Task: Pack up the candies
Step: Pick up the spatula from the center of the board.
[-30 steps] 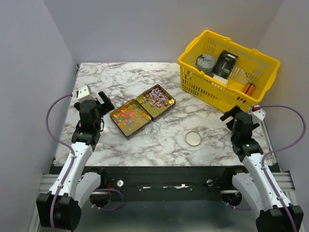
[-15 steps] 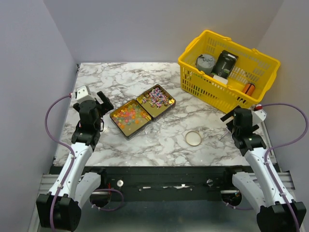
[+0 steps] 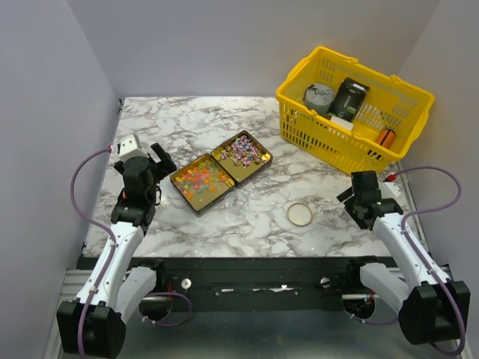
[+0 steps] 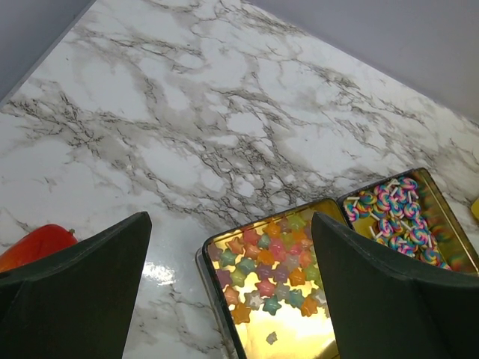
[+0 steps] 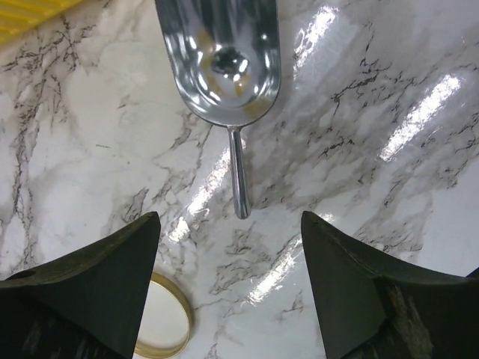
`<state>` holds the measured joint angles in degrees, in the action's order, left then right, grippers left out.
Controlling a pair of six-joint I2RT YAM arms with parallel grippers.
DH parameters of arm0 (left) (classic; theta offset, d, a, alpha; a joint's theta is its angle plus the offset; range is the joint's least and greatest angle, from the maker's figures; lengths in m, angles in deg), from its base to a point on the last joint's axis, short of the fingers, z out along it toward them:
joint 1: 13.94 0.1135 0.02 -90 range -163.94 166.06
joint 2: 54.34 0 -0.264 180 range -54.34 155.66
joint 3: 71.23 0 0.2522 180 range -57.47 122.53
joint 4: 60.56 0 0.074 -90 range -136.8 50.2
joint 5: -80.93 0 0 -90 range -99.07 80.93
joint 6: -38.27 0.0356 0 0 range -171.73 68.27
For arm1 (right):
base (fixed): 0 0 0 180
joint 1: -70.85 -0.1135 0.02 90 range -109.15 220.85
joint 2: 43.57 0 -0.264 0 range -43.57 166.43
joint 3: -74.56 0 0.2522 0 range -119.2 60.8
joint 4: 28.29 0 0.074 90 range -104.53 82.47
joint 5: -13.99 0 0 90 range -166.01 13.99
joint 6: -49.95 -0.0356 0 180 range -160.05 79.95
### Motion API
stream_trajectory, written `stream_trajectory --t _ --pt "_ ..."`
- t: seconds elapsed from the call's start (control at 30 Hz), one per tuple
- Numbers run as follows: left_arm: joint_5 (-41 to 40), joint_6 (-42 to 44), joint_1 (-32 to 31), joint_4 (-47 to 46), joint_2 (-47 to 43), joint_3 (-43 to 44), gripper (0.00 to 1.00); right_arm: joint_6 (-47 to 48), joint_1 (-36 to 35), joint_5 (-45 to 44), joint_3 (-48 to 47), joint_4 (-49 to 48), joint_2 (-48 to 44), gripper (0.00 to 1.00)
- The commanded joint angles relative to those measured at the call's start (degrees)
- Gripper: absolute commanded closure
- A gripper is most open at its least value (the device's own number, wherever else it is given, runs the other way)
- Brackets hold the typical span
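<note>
The candies lie in an open two-part gold tin (image 3: 258,167). Star-shaped ones (image 3: 197,178) (image 4: 277,262) fill the near-left half, and swirled purple, pink and white ones (image 3: 243,152) (image 4: 397,217) fill the far-right half. My left gripper (image 3: 163,158) (image 4: 230,218) hovers open just left of the tin, with nothing between its fingers. My right gripper (image 3: 349,197) (image 5: 230,217) is open above the marble. The handle tip of a metal scoop (image 5: 221,60) points into the gap between its fingers, untouched. The scoop is empty.
A gold-rimmed lid (image 3: 300,215) (image 5: 161,321) lies flat left of the right gripper. A yellow basket (image 3: 299,112) at the back right holds a grey round tin, a black packet and an orange cylinder. An orange-red lump (image 4: 37,243) sits by the left gripper.
The right arm has swung left and down, bringing its gripper over the scoop's handle. The left arm has not moved.
</note>
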<state>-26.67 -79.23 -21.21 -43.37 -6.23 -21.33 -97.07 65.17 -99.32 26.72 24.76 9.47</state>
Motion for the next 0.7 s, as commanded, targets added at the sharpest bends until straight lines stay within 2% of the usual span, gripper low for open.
stream_trajectory --t 0.0,0.2,0.43,0.57,0.67 --pt "2.31 0.52 -0.2 0.18 -1.27 -0.9 0.01 -2.49 0.13 0.72 1.83 -1.83 1.89 0.23" --pt "4.24 0.17 -0.2 0.62 -1.36 -0.72 0.01 -3.8 0.05 0.02 3.41 -4.4 5.84 0.37" --pt "8.11 -0.97 -0.29 0.89 -1.98 -0.81 0.01 -2.76 0.05 -3.76 4.47 -10.46 9.53 0.46" --pt "8.02 -2.9 -0.2 0.89 -2.24 -0.89 0.01 -3.37 0.13 -2.27 3.33 -10.9 14.54 0.53" --pt "8.29 -4.48 -0.12 -1.21 -3.38 -1.86 0.01 -3.54 0.05 -0.87 3.24 -11.51 17.18 0.61"
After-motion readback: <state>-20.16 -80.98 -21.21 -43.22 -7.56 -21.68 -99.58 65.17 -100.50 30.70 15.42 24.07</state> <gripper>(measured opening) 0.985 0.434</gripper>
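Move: The spatula's handle, its near end almost under the right hand, lies roughly 7 cm below and 1 cm ahead of it; the spatula's scoop sits about 7 cm ahead and 8 cm to the right. The round white lid is some 12 cm to this hand's left and 2 cm back, and the yellow basket's middle is about 22 cm straight ahead. From the left hand the handle is roughly 50 cm to the right, 9 cm back and 20 cm below. Down onto the end of the spatula's handle, the right hand sinks almost straight for about 6 cm. Its wrist tips a little steeper while the fingers draw in from mostly open to under half open, one either side of the handle, without gripping it yet. The empty left hand swings some 2 cm to the right, still wide open. ##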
